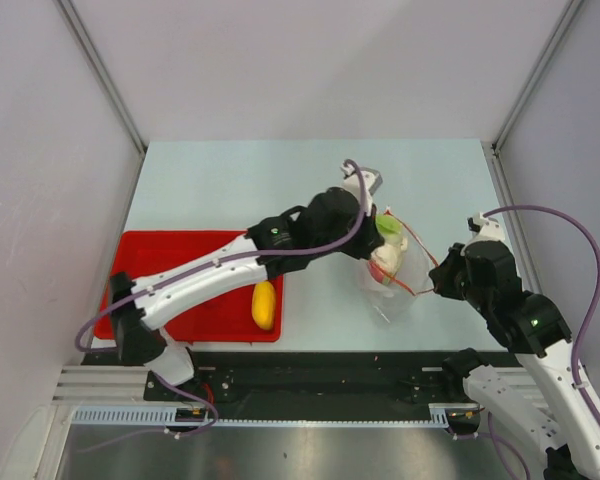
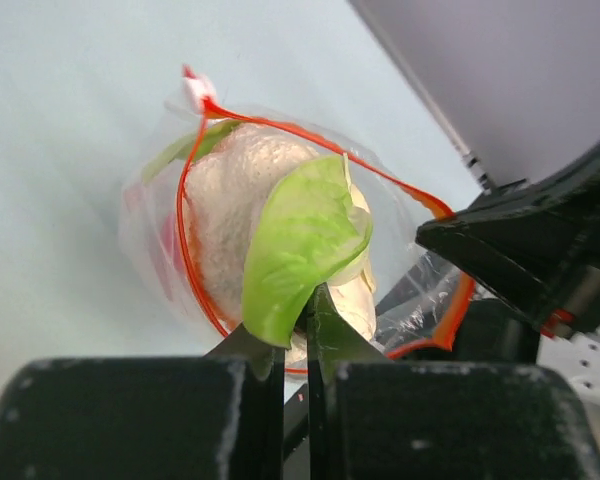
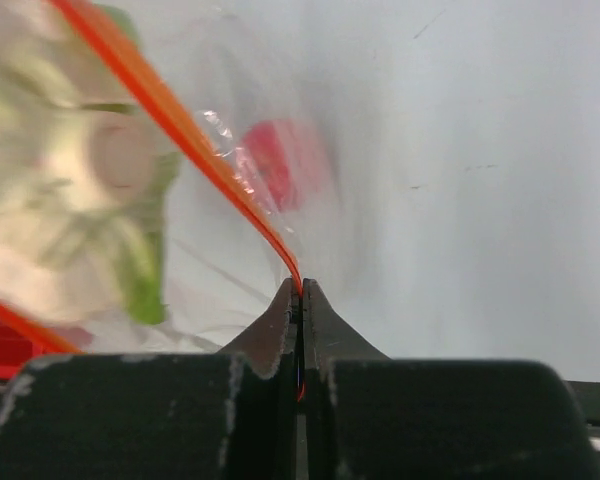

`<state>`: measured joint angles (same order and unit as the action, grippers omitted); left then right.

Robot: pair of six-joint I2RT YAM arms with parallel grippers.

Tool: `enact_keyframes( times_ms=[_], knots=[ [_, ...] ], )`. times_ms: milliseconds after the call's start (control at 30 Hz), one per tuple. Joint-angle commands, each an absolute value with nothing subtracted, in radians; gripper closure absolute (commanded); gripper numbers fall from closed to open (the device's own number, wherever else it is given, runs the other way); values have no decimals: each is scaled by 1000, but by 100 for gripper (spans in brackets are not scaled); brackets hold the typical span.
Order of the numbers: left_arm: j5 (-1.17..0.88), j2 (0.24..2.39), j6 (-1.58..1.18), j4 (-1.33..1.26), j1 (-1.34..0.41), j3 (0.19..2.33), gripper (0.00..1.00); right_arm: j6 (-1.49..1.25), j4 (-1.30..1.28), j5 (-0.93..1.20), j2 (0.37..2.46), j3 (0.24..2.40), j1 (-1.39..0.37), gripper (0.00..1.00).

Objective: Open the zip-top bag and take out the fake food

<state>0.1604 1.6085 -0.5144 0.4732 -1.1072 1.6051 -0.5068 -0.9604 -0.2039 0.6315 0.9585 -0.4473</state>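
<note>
The clear zip-top bag [image 1: 401, 296] is held up over the pale table with its red zip strip [image 2: 280, 125] spread into an open ring. My left gripper [image 2: 295, 322] is at the bag's mouth, shut on a green leafy piece of fake food [image 2: 305, 235] that is attached to a whitish-beige lumpy piece [image 2: 225, 195]. In the top view that gripper [image 1: 383, 233] sits over the bag's far end. My right gripper [image 3: 301, 292] is shut on the zip strip at the bag's right side [image 1: 438, 287]. A red ball [image 3: 280, 160] shows blurred inside the bag. A yellow oval [image 1: 265, 305] rests inside the red tray.
The flat red tray [image 1: 180, 270] lies at the near left, under my left arm. Grey walls stand on three sides. A metal rail [image 1: 280, 415] runs along the near edge by the arm bases.
</note>
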Motion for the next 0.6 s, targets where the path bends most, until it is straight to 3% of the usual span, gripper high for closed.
enact_keyframes(
  times_ms=[0,267,567],
  knots=[
    [45,1428,-520,305,-1020,1568,100,-463,-976,-282,624,992,-440,100],
    [-225,1224,-567,97,-916,1419,100,-472,-934,-226,678,991,-437,100],
    [-288,1426,-788,-28,-955,1425,100,-466,-861,-129,663,1011,-442,100]
  ],
)
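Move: The cauliflower already hangs by a leaf from the left fingertips, its middle about 4 cm right, 2 cm ahead and 3 cm below them, still in the bag's mouth. The red tray's middle lies some 38 cm left, 1 cm ahead and 26 cm down; the yellow food in it is 23 cm left, 2 cm back. From the right gripper, pinching the zip rim, the cauliflower is about 10 cm left, 4 cm ahead and 2 cm up, the tray about 50 cm left, 5 cm ahead and 21 cm down. Keep the left gripper shut on the cauliflower's leaf and raise it about 10 cm, drawing it some 5 cm left and slightly back, away from the right gripper, then easing a little right again at the top. Roll the wrist about 25 degrees so the right-pointing fingers swing up towards level. Hold the zip rim pinched with the right gripper while it rises some 3 cm, drifting left and forward. ##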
